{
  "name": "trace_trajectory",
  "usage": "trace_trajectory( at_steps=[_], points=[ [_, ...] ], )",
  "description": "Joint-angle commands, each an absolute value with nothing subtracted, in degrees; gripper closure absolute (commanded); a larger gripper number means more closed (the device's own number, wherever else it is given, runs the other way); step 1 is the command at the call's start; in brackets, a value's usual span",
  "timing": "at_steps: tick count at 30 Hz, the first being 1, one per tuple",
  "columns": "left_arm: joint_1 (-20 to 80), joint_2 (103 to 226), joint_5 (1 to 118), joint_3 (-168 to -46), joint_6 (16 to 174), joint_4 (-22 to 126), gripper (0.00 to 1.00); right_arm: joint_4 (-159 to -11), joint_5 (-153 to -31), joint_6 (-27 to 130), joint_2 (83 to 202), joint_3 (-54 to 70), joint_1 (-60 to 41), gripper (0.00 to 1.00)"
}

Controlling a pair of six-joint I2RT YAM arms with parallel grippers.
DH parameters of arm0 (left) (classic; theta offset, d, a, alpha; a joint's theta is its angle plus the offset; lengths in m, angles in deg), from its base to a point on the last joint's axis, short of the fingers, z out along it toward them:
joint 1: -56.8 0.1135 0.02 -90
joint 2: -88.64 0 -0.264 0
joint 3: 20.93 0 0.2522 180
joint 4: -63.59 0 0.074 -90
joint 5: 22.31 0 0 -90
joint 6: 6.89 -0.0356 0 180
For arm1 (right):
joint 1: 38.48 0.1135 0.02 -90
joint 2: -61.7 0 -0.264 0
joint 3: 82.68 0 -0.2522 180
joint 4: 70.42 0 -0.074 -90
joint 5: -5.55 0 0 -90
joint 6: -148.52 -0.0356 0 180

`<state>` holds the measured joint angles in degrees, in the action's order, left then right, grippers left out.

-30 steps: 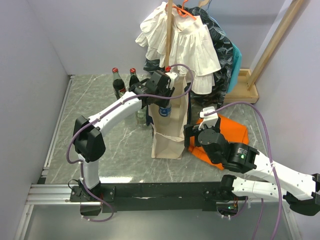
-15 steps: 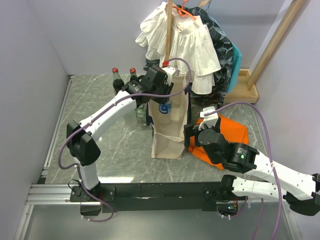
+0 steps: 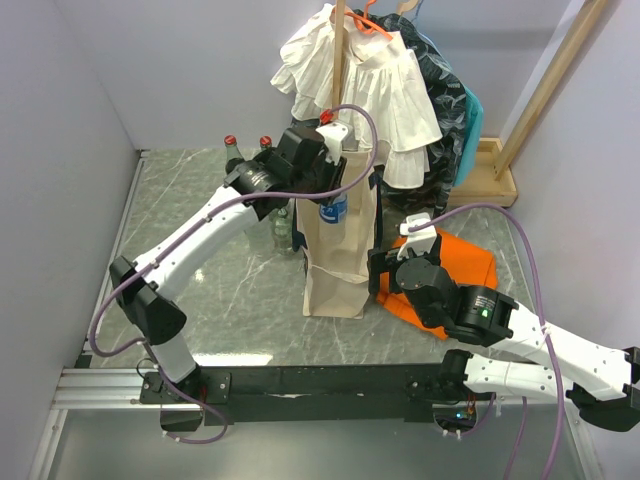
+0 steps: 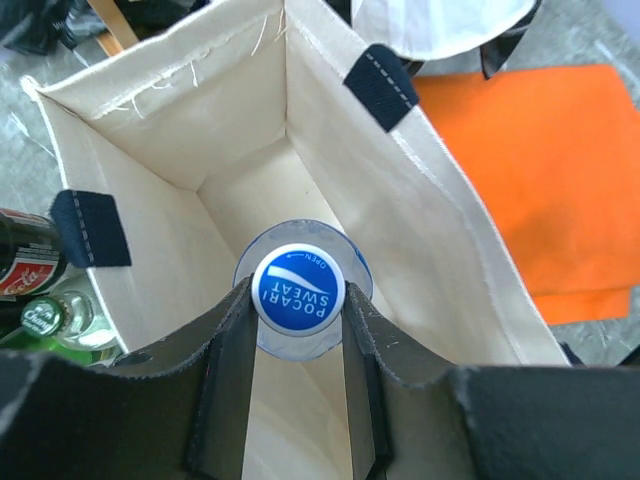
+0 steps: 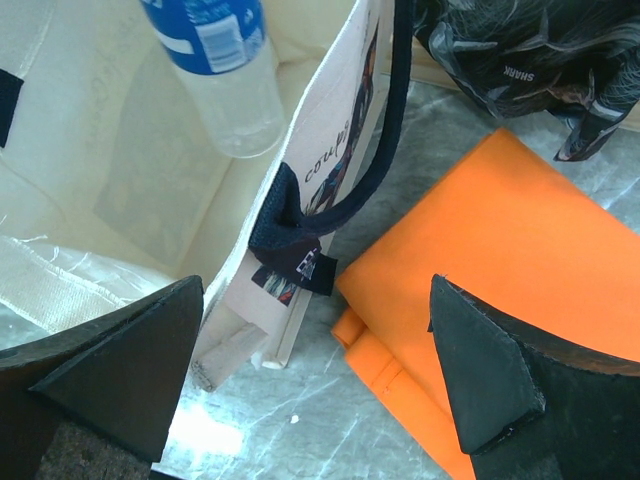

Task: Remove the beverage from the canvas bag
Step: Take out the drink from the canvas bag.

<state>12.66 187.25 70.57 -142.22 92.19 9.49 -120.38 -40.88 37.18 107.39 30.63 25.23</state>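
The beverage (image 4: 298,288), a clear plastic bottle with a blue cap and blue label (image 3: 335,209), hangs by its neck from my left gripper (image 4: 296,302), which is shut on it just under the cap. Its lower body is still inside the cream canvas bag (image 3: 338,262) with navy handles (image 4: 382,88); the bag's bottom (image 4: 240,180) lies below it. In the right wrist view the bottle's lower body (image 5: 228,75) hangs inside the bag, beside its wall (image 5: 335,150). My right gripper (image 5: 320,380) stands open and empty, low beside the bag's right side (image 3: 383,272).
A folded orange cloth (image 3: 455,262) lies right of the bag, under the right arm. Glass bottles with red caps (image 3: 233,152) stand behind the bag on the left. A rack with white and dark clothes (image 3: 365,80) rises at the back, beside a wooden stand (image 3: 495,175).
My left arm has risen and stretched out, lifting the bottle higher in the bag. The right arm and the bag have not moved.
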Motion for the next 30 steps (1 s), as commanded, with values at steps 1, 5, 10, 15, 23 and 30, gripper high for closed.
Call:
trace_trajectory(
  at_steps=[1,5,10,15,23,30],
  points=[
    [12.16,180.32,72.08,-146.41,92.07,17.57,0.99,-118.63,-39.01,37.07,107.32,30.39,25.16,0.00],
    [11.89,176.81,73.32,-143.51,91.98,19.76,0.99,-118.81,-38.92,37.16,107.40,30.12,25.16,0.00],
    [11.80,173.99,72.97,-142.53,91.99,21.44,0.99,-118.63,-39.27,37.34,107.76,29.95,25.16,0.00],
    [11.54,172.32,73.23,-142.80,91.98,21.44,0.99,-118.28,-39.54,37.43,108.46,29.86,25.16,0.00],
    [11.19,168.36,75.16,-141.05,91.72,22.31,0.99,-118.19,-39.37,37.43,108.55,30.04,25.25,0.00],
    [11.19,165.20,76.13,-139.37,91.46,24.07,0.99,-118.19,-39.63,36.90,108.90,30.12,25.16,0.00]
  ],
)
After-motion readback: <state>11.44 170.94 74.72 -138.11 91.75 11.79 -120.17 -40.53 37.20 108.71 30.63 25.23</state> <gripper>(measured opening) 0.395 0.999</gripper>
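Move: The left hand already holds the blue-capped drink by its top. The free table left of the canvas bag, beside the bottles already taken out, lies about 19 cm left, 5 back and 30 below. The bag's middle is under the hand, some 3 cm back. The nearest clear bottle stands roughly 12 cm left, level with the hand, and the nearer cola about 15 left and 16 ahead. From the right hand that free spot is some 31 cm left, 12 ahead. Still pinching the blue-capped bottle at its cap end, the left hand hauls it upward about 10 cm out of the canvas bag, drifting some 5 cm left and nearly as far back, towards the bag's left wall and the standing bottles. The climb slows near the end while the fingers tip up about 15 degrees, grip unchanged. ##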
